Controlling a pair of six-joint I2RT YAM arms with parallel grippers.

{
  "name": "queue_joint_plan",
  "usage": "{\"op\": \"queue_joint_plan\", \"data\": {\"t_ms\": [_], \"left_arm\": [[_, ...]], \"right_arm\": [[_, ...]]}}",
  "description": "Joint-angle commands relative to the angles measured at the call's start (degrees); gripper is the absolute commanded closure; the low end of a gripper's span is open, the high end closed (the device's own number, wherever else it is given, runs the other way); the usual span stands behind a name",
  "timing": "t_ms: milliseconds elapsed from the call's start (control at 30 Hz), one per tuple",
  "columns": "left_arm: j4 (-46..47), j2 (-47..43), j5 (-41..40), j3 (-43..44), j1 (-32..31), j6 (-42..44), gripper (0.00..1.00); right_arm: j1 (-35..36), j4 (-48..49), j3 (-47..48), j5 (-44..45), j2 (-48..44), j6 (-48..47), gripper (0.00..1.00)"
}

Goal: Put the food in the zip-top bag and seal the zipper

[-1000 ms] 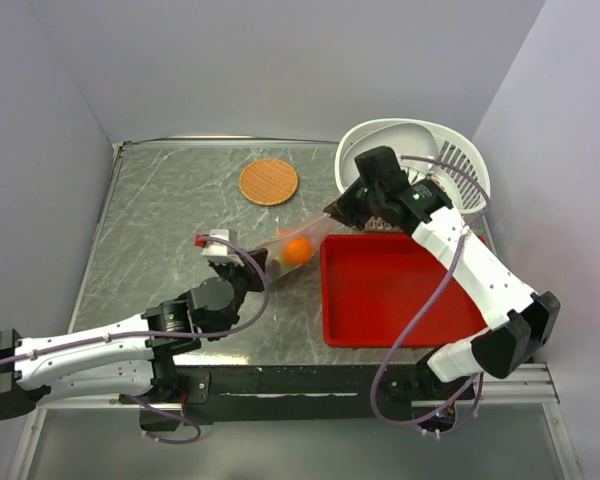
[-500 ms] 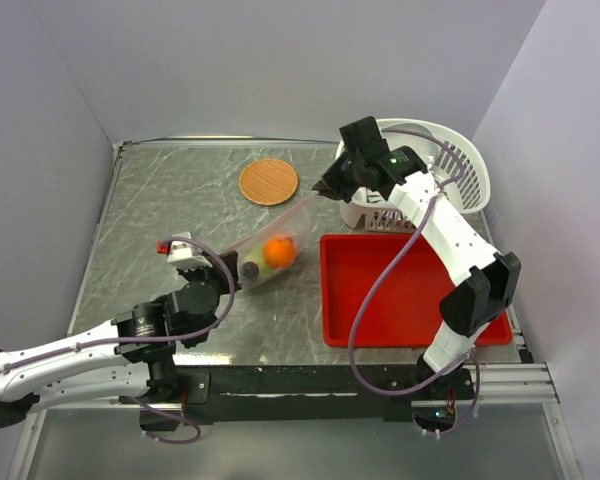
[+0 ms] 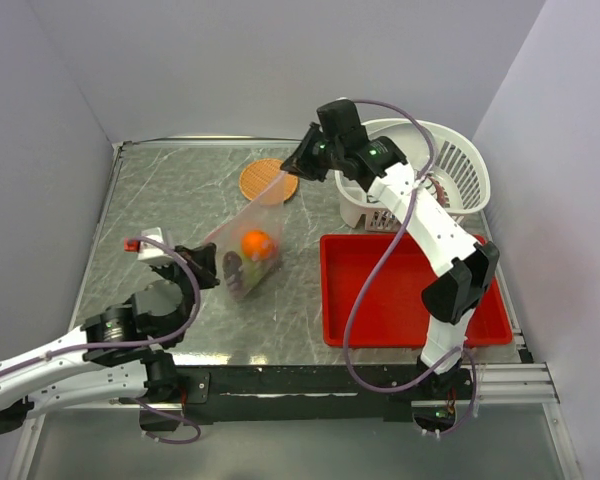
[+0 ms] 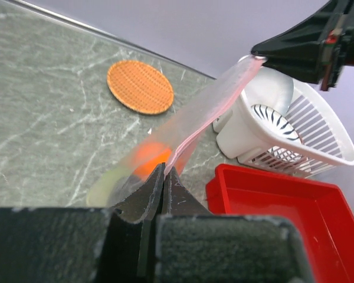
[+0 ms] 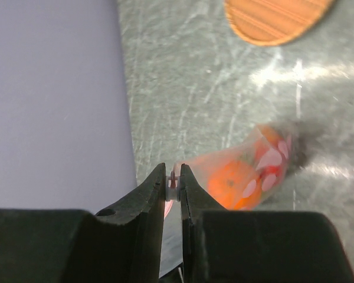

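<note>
The clear zip-top bag (image 3: pixel 242 250) hangs stretched between both grippers above the table's middle. Inside it are an orange ball (image 3: pixel 256 243), a pale green piece (image 3: pixel 231 268) and a reddish piece, blurred in the right wrist view. My left gripper (image 3: pixel 212 263) is shut on the bag's near end, and the pinkish zipper (image 4: pixel 207 112) runs from its fingertips (image 4: pixel 159 175) up to the right gripper. My right gripper (image 3: pixel 289 171) is shut on the zipper's far end, with a small white piece (image 5: pixel 173 184) pinched between its fingers. In the right wrist view the orange ball (image 5: pixel 233 183) hangs below.
A flat orange-brown disc (image 3: pixel 264 182) lies at the back, partly behind the bag's top. The white slotted basket (image 3: pixel 450 170) stands at the back right. The red tray (image 3: pixel 400 290) lies in front of it. Grey walls close in the left, back and right.
My right gripper has moved left and toward the back, away from the basket. The left arm has drawn back to the left. The bag swung away from the tray and pulled taut.
</note>
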Motion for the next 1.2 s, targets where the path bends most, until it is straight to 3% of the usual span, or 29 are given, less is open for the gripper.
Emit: {"op": "queue_joint_plan", "data": {"t_ms": [0,100,267,367,467,500,567,600,667,767,1000,1167], "left_arm": [[-0.6,-2.1,-3.0,5.3,0.2,4.7,0.99],[0.8,-2.0,-0.9,6.2,0.3,7.2,0.99],[6.5,2.2,10.6,3.9,0.2,9.2,0.99],[8.9,7.1,18.7,2.6,0.2,6.7,0.98],[11.7,11.6,23.6,1.0,0.4,4.2,0.89],[12.5,12.5,26.4,0.8,0.4,4.1,0.73],[13.2,14.3,27.9,0.9,0.8,3.7,0.45],[13.3,14.7,28.7,1.1,1.0,3.8,0.22],[13.4,15.0,29.2,1.8,1.7,3.4,0.02],[12.2,15.1,31.2,3.8,3.6,2.7,0.03],[1.9,20.4,35.8,11.3,6.9,-1.6,0.03],[0.2,22.7,37.2,13.5,7.9,-3.4,0.03]], "right_arm": [[1.0,6.1,3.9,-0.3,2.0,-6.0,0.84],[1.0,7.2,2.3,-2.0,2.1,-7.2,0.84],[0.1,6.3,-2.3,-1.1,0.6,-9.4,0.79],[-0.6,6.0,-8.0,1.9,-2.7,-10.9,0.66],[-1.0,7.5,-13.9,4.4,-7.3,-12.5,0.43],[-0.9,7.9,-15.1,5.0,-9.7,-13.5,0.32],[-0.9,8.3,-18.2,7.1,-12.1,-14.4,0.21],[-0.9,8.2,-19.0,7.9,-14.5,-15.1,0.13],[-0.9,8.0,-21.0,10.6,-16.9,-15.8,0.08],[-0.8,7.9,-24.0,14.3,-21.9,-16.7,0.00],[-1.0,10.4,-32.9,20.3,-32.6,-16.2,0.00],[-0.8,12.8,-39.3,22.6,-37.3,-16.3,0.00]]}}
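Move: Both hands hold the bag's zipper edge at its two ends. The food in the bag hangs about 6 cm ahead of the left hand, 5 cm to its right and 16 cm lower. The red tray's left edge, where the bag is headed, is some 21 cm to the left hand's right, level fore-and-aft and 25 cm down; from the right hand, about 20 cm back, 7 cm right and 26 cm down. The wicker mat is roughly 6 cm ahead of the right hand and 5 cm left, 29 cm below. Both hands let go of the zipper edge, fingers opening wide as they swing it rightward and down towards the tray's left edge. A small leftward swing comes first, the left hand also rising 3 cm; then the left dips, ending about 13 cm right, turned 25 degrees clockwise. The right dips 7 cm, then rises again, moving right and back, fingertips tilting up. ##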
